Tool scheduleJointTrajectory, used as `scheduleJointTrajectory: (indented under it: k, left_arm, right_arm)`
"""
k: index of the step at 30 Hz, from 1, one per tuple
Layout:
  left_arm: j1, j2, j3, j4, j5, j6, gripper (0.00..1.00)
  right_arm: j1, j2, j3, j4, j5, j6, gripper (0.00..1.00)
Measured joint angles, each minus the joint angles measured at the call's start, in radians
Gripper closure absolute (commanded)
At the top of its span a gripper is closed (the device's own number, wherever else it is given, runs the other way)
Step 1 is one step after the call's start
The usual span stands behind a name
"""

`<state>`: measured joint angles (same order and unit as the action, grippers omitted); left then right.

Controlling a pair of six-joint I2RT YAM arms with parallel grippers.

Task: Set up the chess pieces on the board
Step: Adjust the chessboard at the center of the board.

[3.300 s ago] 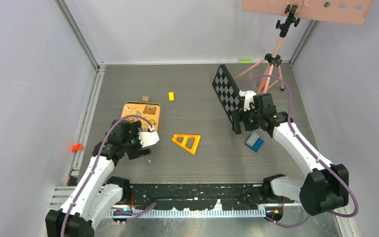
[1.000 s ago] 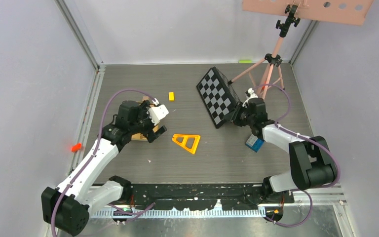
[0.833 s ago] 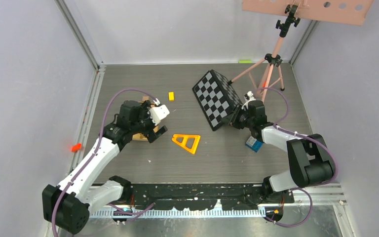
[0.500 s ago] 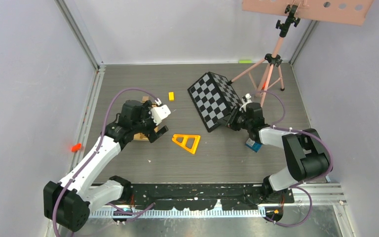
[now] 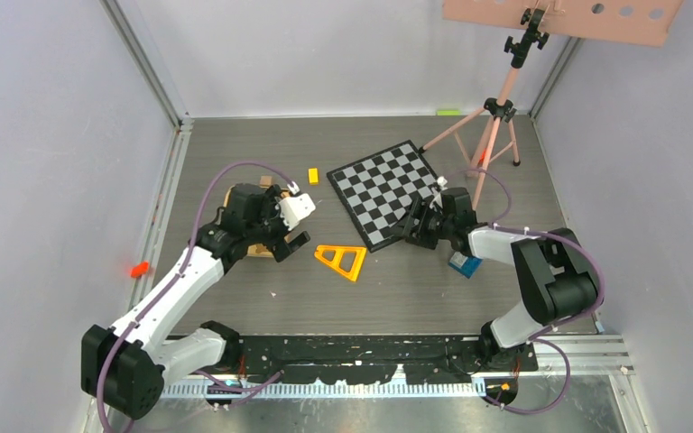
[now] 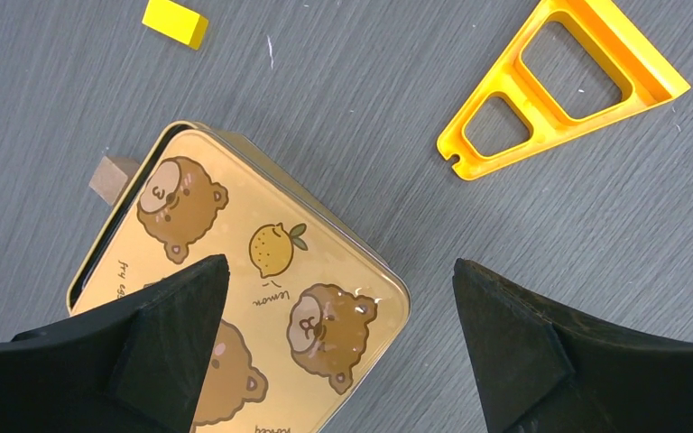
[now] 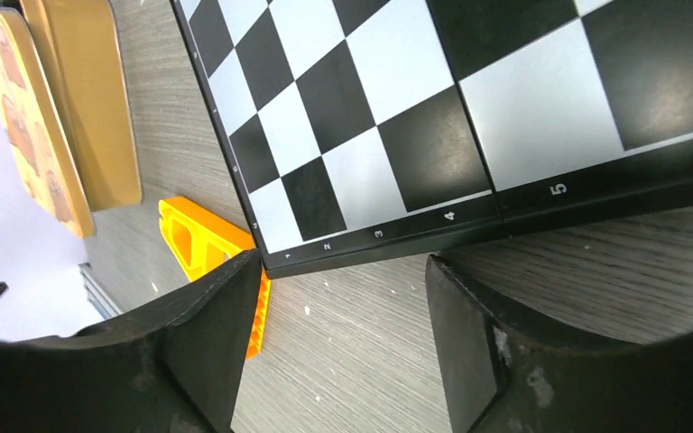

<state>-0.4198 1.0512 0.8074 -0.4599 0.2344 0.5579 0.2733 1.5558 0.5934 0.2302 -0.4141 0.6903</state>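
The board (image 5: 379, 188) lies flat and unfolded on the table right of centre, black and white checks up. In the right wrist view its black numbered border (image 7: 388, 236) runs just beyond my fingertips. My right gripper (image 5: 412, 225) (image 7: 343, 267) is low at the board's near right edge, jaws apart and holding nothing. My left gripper (image 5: 286, 242) (image 6: 338, 263) hangs wide open over the gold bear-printed tin (image 6: 235, 298), apart from it. The chess pieces are out of view.
An orange triangle frame (image 5: 341, 262) (image 6: 564, 86) lies between the arms, close to the board's near corner. A yellow block (image 5: 313, 176) and a small brown cube (image 6: 111, 176) sit by the tin. A blue block (image 5: 463, 263) lies under the right forearm. A tripod (image 5: 496, 108) stands behind the board.
The board has swung down from standing tilted to lying flat, sliding left. My right gripper has opened and let go of its edge. The left arm has moved up and forward.
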Motion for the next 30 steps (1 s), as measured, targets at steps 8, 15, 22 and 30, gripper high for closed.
scheduleJointTrajectory:
  k: [8, 15, 22, 30]
  left_arm:
    - [-0.006, -0.013, -0.013, -0.001, -0.016, 0.006, 0.02]
    - [-0.007, 0.007, -0.006, -0.001, -0.010, -0.035, 0.02]
    - [-0.013, 0.129, 0.122, -0.019, 0.035, -0.141, 0.02]
    - [-0.023, 0.184, 0.170, -0.001, 0.087, -0.205, 0.02]
  right_arm:
    - [-0.012, -0.097, 0.134, -0.375, -0.026, -0.190, 0.12]
    - [-0.034, -0.193, 0.374, -0.590, 0.037, -0.401, 0.12]
    - [-0.037, 0.001, 0.609, -0.589, 0.236, -0.607, 0.11]
    - [-0.053, 0.414, 0.860, -0.599, 0.364, -0.708, 0.03]
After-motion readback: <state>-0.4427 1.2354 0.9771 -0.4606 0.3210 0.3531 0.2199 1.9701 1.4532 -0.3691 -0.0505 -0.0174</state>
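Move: The flat chessboard's middle is about 11 cm ahead of the right hand, 1 cm to its left and 3 cm below it; the middle of its right edge is some 15 cm ahead and 9 cm right. The tripod foot by its far corner is roughly 22 cm ahead, 6 cm right. The yellow triangle is about 14 cm left and 6 cm back, the blue block 17 cm right and 6 cm back. From the left hand, the board's middle is about 14 cm ahead, 23 cm right and 15 cm below. Up and over in an arc, the right hand leaves the board's near edge, rising about 13 cm with a slight draw back, then sweeping forward and somewhat right before sinking above the board's right-hand side, some 16 cm farther out. Its fingers open wider and swing from slanting left to pointing nearly straight down. Late on, the open left hand shifts right, towards the board. ##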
